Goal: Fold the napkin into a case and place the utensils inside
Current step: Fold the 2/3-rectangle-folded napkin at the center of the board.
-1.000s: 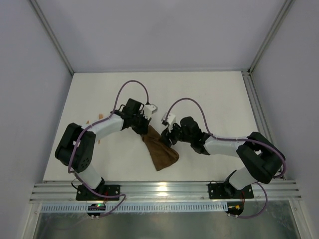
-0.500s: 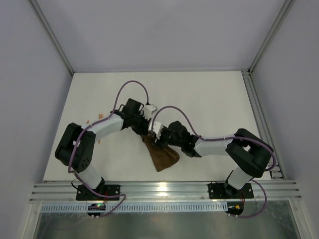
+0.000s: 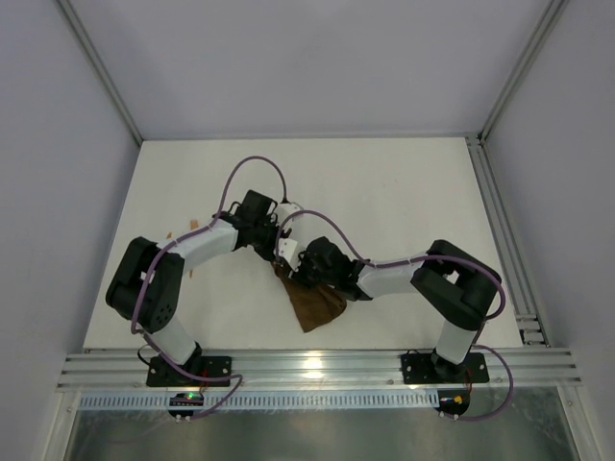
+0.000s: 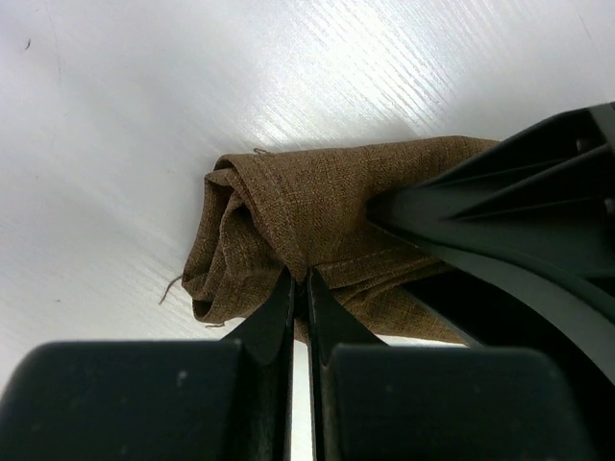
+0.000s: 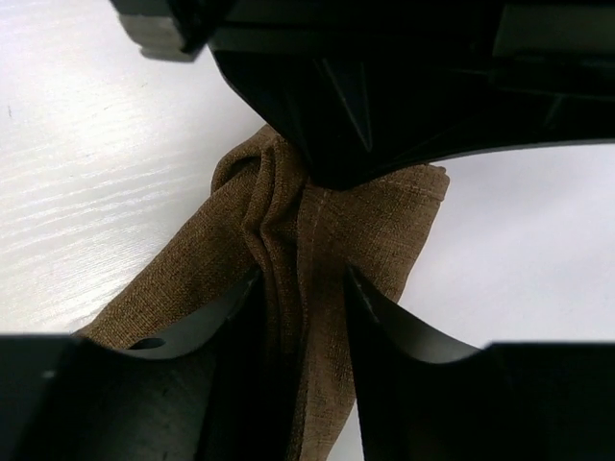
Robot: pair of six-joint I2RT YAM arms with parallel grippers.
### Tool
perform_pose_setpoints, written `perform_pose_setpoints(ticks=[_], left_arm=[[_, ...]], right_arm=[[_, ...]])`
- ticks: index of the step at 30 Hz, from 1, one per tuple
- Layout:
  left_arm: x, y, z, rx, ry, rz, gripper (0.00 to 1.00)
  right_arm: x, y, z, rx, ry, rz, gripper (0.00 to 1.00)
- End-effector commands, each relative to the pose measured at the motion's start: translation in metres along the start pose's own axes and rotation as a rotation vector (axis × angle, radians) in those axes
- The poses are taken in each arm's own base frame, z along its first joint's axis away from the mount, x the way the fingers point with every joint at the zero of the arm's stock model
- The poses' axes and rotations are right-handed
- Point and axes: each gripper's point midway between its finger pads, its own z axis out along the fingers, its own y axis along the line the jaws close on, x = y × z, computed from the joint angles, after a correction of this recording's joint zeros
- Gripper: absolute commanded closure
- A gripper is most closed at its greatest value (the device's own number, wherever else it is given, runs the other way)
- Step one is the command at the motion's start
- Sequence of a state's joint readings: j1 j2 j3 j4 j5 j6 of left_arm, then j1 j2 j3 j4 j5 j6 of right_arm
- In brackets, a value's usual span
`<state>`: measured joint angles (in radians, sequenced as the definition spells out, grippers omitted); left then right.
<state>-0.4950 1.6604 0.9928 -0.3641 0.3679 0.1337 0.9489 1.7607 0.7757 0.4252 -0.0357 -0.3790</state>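
The dark brown napkin lies as a narrow bunched strip, its top end pulled up between the two arms. My left gripper is shut on the edge of that top end of the napkin. My right gripper faces it from the other side, its jaws apart and straddling a raised ridge of the napkin. In the top view the two grippers, left and right, meet over the cloth. Small orange-tan utensils lie on the table to the left, behind the left arm.
The right arm's black finger fills the right side of the left wrist view. In the right wrist view, the left gripper's body hangs close above the cloth. Metal rails edge the white table on the right and front.
The right arm has swung left to the napkin's top end, and its jaws have narrowed around the cloth ridge. The left gripper has kept its hold in place.
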Motion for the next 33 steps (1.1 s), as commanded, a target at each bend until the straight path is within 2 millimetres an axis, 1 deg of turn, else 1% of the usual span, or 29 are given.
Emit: perform_pose_setpoints(ticks=[1,2,3,4,5,6,7,8,9,11,12,13,14,15,16,17,19,21,24,25,27,30,31,33], left_arm=[[-0.014,-0.005,-0.006,0.027,-0.027,0.002,1.00],[-0.014,-0.005,-0.006,0.032,-0.027,0.001,1.00],[-0.015,-0.006,-0.007,0.036,-0.024,0.002,0.99],[-0.016,-0.006,-0.007,0.036,-0.023,0.003,0.98],[-0.015,-0.005,-0.007,0.035,-0.020,0.005,0.94],[-0.016,-0.005,-0.007,0.030,-0.021,0.005,0.90],[-0.015,-0.004,-0.008,0.024,-0.020,0.005,0.84],[-0.016,-0.003,-0.009,0.018,-0.020,0.010,0.71],[-0.016,-0.002,-0.011,0.012,-0.021,0.013,0.65],[-0.019,0.000,-0.018,-0.006,-0.031,0.028,0.58],[-0.020,0.001,-0.021,-0.015,-0.036,0.033,0.58],[-0.026,0.002,-0.029,-0.026,-0.060,0.044,0.58],[-0.027,0.003,-0.034,-0.033,-0.068,0.050,0.59],[-0.029,0.006,-0.040,-0.044,-0.081,0.050,0.61],[-0.034,0.007,-0.049,-0.056,-0.105,0.056,0.64],[-0.032,0.009,-0.053,-0.072,-0.104,0.056,0.69],[-0.029,0.009,-0.056,-0.081,-0.097,0.075,0.72],[-0.020,0.011,-0.053,-0.086,-0.063,0.078,0.75],[-0.003,0.013,-0.040,-0.113,0.024,0.104,0.69],[0.001,0.012,-0.036,-0.128,0.046,0.115,0.65],[0.007,0.008,-0.023,-0.142,0.082,0.150,0.63],[0.008,0.005,-0.013,-0.141,0.086,0.168,0.62],[0.004,0.004,-0.011,-0.137,0.068,0.171,0.61],[0.002,0.002,-0.008,-0.131,0.062,0.177,0.59]], right_arm=[[-0.012,-0.009,0.002,0.041,-0.024,0.024,0.59],[-0.011,-0.009,0.002,0.040,-0.021,0.018,0.61],[-0.010,-0.009,0.000,0.041,-0.021,0.021,0.69],[-0.010,-0.008,-0.001,0.041,-0.023,0.024,0.73],[-0.011,-0.009,-0.002,0.044,-0.033,0.023,0.76],[-0.011,-0.008,-0.003,0.045,-0.034,0.025,0.81],[-0.011,-0.009,-0.005,0.046,-0.034,0.027,0.83],[-0.012,-0.008,-0.005,0.045,-0.036,0.031,0.84],[-0.010,-0.015,-0.006,0.080,-0.026,0.036,0.86],[-0.010,-0.015,-0.006,0.085,-0.027,0.043,0.89],[-0.007,-0.015,-0.007,0.089,-0.022,0.057,0.90],[-0.009,-0.015,-0.007,0.094,-0.035,0.066,0.92],[-0.004,-0.014,-0.009,0.091,-0.035,0.076,0.93],[-0.005,-0.012,-0.010,0.081,-0.048,0.104,0.94],[-0.008,-0.015,-0.011,0.091,-0.075,0.123,0.97],[-0.007,-0.013,-0.013,0.082,-0.081,0.139,0.97],[-0.010,-0.009,-0.012,0.056,-0.103,0.172,0.97],[-0.010,-0.010,-0.012,0.050,-0.111,0.186,0.97],[-0.016,-0.011,-0.012,0.046,-0.136,0.203,0.97],[-0.018,-0.012,-0.012,0.048,-0.142,0.209,0.97],[-0.021,-0.011,-0.013,0.038,-0.153,0.216,0.97],[-0.023,-0.012,-0.014,0.033,-0.161,0.228,0.97],[-0.022,-0.011,-0.013,0.031,-0.158,0.228,0.97],[-0.022,-0.011,-0.012,0.026,-0.156,0.226,0.97]])
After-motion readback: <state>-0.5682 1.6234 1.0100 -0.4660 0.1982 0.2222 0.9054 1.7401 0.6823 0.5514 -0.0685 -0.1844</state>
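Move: The left hand keeps the napkin's flap edge pinched between shut fingers at its hand point; the napkin's far end is about 3 cm ahead and 1 cm right of it. The napkin's fold, already between the right hand's part-open fingers at their hand point, lies roughly 2 cm back and 4 cm right of the left hand. The wooden utensils lie some 22 cm left and 2 cm ahead of the left hand. Closing in place, the right fingers pinch the napkin's fold, then ease about 1 cm right with a small clockwise turn, keeping hold. Meanwhile the left fingers open and let go of the flap edge; that hand hops up and left by about 4.5 cm, then comes back down almost to its old height, slightly left and back, tilting some 10 degrees and staying part-open around the loose edge. ##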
